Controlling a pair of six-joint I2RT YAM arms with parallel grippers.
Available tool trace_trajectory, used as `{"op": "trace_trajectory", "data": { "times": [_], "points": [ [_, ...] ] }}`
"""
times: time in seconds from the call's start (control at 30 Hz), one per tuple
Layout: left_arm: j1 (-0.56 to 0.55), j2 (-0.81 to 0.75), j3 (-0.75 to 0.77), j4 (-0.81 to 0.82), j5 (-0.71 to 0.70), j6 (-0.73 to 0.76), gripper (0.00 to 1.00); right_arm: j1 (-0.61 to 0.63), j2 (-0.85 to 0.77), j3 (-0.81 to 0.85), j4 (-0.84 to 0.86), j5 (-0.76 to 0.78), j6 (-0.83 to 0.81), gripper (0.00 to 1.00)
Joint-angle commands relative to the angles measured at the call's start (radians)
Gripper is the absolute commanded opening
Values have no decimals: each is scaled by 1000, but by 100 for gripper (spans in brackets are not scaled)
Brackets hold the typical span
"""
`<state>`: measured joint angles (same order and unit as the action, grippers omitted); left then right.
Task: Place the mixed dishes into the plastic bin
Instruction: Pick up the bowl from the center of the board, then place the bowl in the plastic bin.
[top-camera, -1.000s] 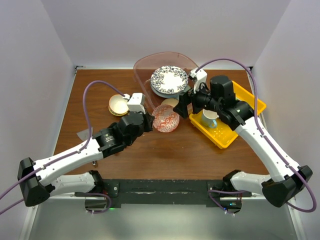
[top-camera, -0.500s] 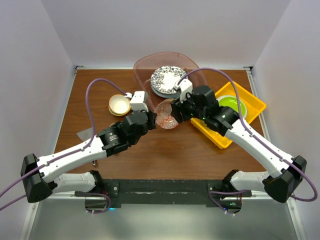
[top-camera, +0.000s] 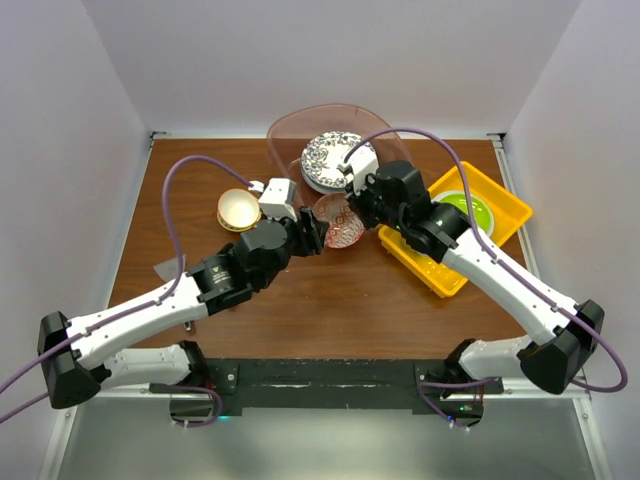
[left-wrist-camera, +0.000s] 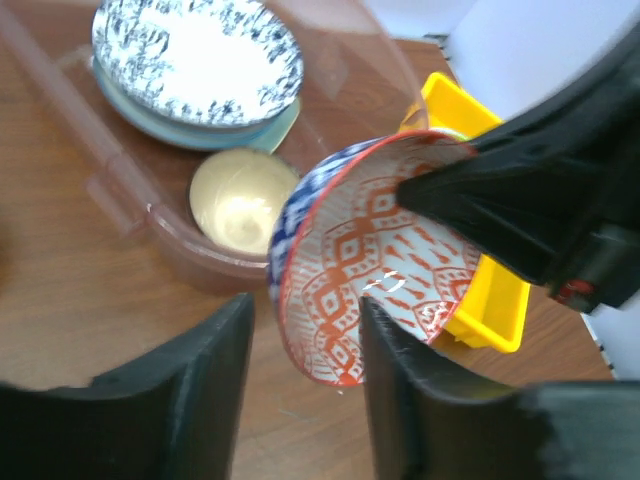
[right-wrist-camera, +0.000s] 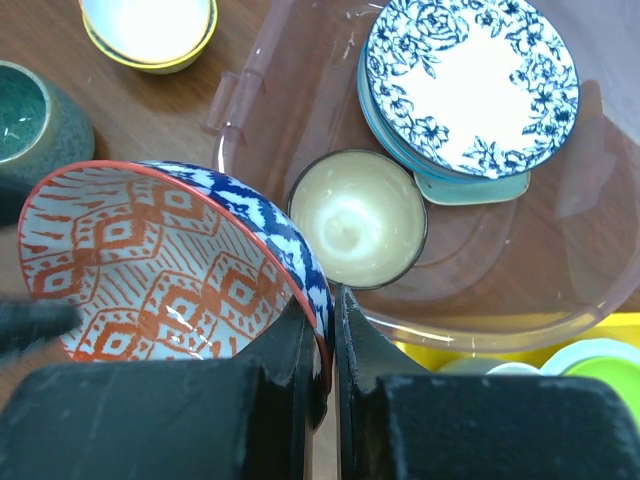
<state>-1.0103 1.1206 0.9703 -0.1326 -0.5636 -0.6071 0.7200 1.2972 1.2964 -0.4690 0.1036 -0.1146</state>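
Note:
A red-and-white patterned bowl (top-camera: 340, 222) with a blue outside hangs tilted above the table, just in front of the plastic bin (top-camera: 285, 130). My right gripper (top-camera: 352, 207) is shut on its rim; in the right wrist view the fingers (right-wrist-camera: 333, 300) pinch the bowl's wall (right-wrist-camera: 150, 260). My left gripper (left-wrist-camera: 305, 320) is open, with the bowl's lower edge (left-wrist-camera: 370, 260) between its spread fingers. Inside the bin (right-wrist-camera: 260, 90) lie a blue floral plate (right-wrist-camera: 470, 80) on a pale mint tray (right-wrist-camera: 480, 185) and a small tan bowl (right-wrist-camera: 357, 218).
A yellow-rimmed bowl (top-camera: 238, 210) sits on the table left of the arms, with a teal mug (right-wrist-camera: 25, 120) near it. A yellow perforated tray (top-camera: 505, 215) holding a lime-green plate (top-camera: 465, 210) stands at the right, close to the bin.
My right gripper came in from the tray and closed on the bowl's rim. My left gripper, shut on the bowl before, has opened.

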Motion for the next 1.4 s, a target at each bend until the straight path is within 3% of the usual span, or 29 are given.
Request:
{"op": "trace_trajectory", "data": {
  "times": [0.0,0.07,0.17,0.43,0.6,0.8,1.37],
  "points": [
    [1,-100,-5,107,44,121,74,-25,16,101,-2,-33,-56,0],
    [7,-136,-7,65,44,176,84,-69,36,130,-2,-82,-59,0],
    [21,-180,-1,-16,28,265,90,-166,88,193,-25,-206,-62,0],
    [44,-314,-68,-218,-106,480,94,-303,267,391,-135,-436,-122,0],
    [45,-435,-206,-220,-171,510,98,-376,407,489,-209,-577,-132,0],
    [55,-518,-301,-167,-194,500,100,-399,505,543,-255,-608,-157,0],
    [137,-518,-315,-157,-144,500,100,-403,689,580,-307,-599,-171,0]
  ]
}}
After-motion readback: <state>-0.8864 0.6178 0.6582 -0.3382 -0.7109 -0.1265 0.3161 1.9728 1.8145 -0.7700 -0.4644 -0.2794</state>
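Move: In the near part of the clear bin sits the cream bowl, the place the right hand's patterned bowl is bound for: about 11 cm ahead of the right hand, 3 cm to its left and 22 cm below. From that hand the plate stack is some 25 cm ahead and 4 cm left, the yellow basket 8 cm ahead and 24 cm right. From the left hand, the small bowls lie roughly 17 cm ahead and 22 cm left, the green mug 1 cm ahead and 19 cm left, both 23 cm below. Keeping its pinch on the patterned bowl's rim, the right hand carries it forward about 12 cm, slightly to the right, over the bin's near wall, then sinks some 11 cm towards the cream bowl while tipping down about 25 degrees. The left hand, already half open, spreads its fingers fully, rises 5 cm clear of the patterned bowl, then swings some 16 cm left and down towards the green mug and small bowls, rolling its left side up. ##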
